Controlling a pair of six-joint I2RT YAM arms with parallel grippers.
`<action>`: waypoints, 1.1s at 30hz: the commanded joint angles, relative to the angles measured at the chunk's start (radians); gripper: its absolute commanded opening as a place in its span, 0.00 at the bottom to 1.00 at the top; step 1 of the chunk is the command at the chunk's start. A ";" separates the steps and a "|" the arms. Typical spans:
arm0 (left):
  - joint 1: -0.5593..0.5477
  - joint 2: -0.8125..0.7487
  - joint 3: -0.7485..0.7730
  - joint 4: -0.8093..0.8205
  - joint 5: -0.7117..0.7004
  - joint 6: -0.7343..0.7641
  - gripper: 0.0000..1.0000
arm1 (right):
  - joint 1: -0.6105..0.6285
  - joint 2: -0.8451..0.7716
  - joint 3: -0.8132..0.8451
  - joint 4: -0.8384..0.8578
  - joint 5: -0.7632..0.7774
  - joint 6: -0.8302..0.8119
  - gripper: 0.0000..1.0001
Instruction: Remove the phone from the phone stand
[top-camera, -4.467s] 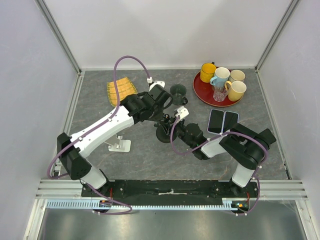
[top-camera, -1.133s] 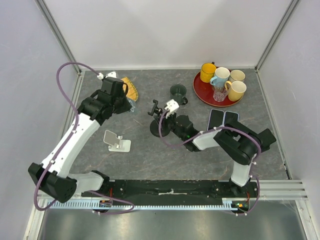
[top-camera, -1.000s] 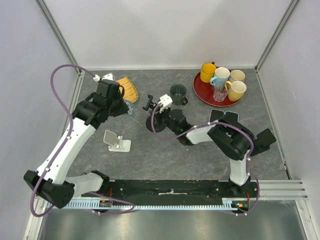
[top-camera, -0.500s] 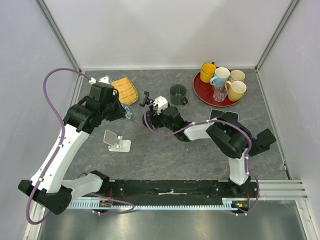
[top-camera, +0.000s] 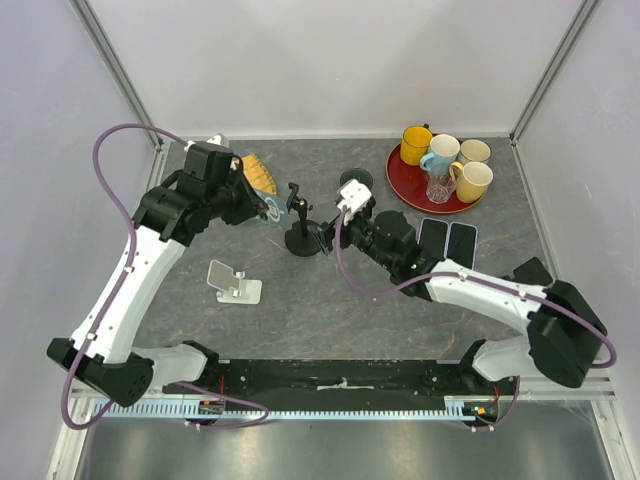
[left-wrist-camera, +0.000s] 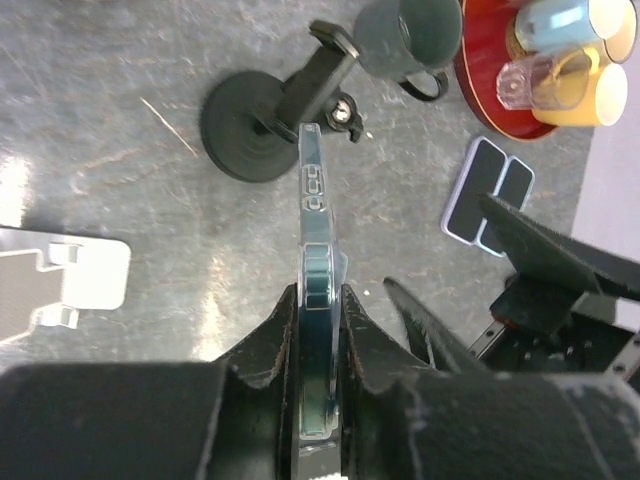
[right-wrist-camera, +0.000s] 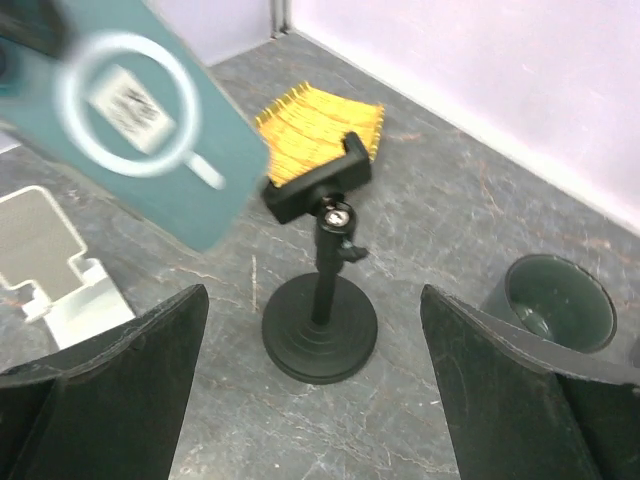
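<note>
A teal phone hangs in the air, clamped edge-on in my shut left gripper, just left of the black phone stand. The left wrist view shows the phone's edge between my fingers. In the right wrist view the phone's back, with its white ring, floats up left of the stand's bare clamp. The stand is upright on its round base. My right gripper is wide open a little to the right of the stand, touching nothing.
A white phone holder sits at the near left. A yellow mat lies behind the left gripper. A dark green cup stands behind the stand. The red tray carries mugs, with two flat phones beside it.
My right gripper has opened, let go of the stand and drawn back to the right. The left arm has carried the phone slightly up and right.
</note>
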 joint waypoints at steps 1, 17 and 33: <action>0.004 0.024 0.035 0.097 0.143 -0.115 0.02 | 0.075 -0.071 -0.005 -0.064 0.021 -0.127 0.94; 0.002 -0.019 -0.077 0.188 0.338 -0.217 0.02 | 0.364 0.060 0.036 0.215 0.593 -0.455 0.91; 0.004 0.004 -0.071 0.197 0.417 -0.172 0.02 | 0.407 0.195 0.073 0.358 0.705 -0.633 0.44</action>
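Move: The left gripper still holds the phone, its middle some 3 cm ahead, 1 cm to the right and 3 cm below that hand. Its goal is the empty, wide-open right gripper, about 13 cm to its right, level in reach and 7 cm lower. From the right hand, the phone lies roughly 12 cm left, 3 cm ahead and 4 cm up; the phone stand 8 cm ahead, 7 cm left and 14 cm below; the dark mug 23 cm ahead, 8 cm right and 17 cm below. Bring the left gripper about 6 cm right and slightly back, keeping its grip on the phone and rolling its left side down. Draw the right hand some 6 cm back and 4 cm left, then ease forward about 2 cm, tipping its fingers up and rolling its left side down, so that they straddle the phone's free end; start closing on it late, to a bit over half open. ##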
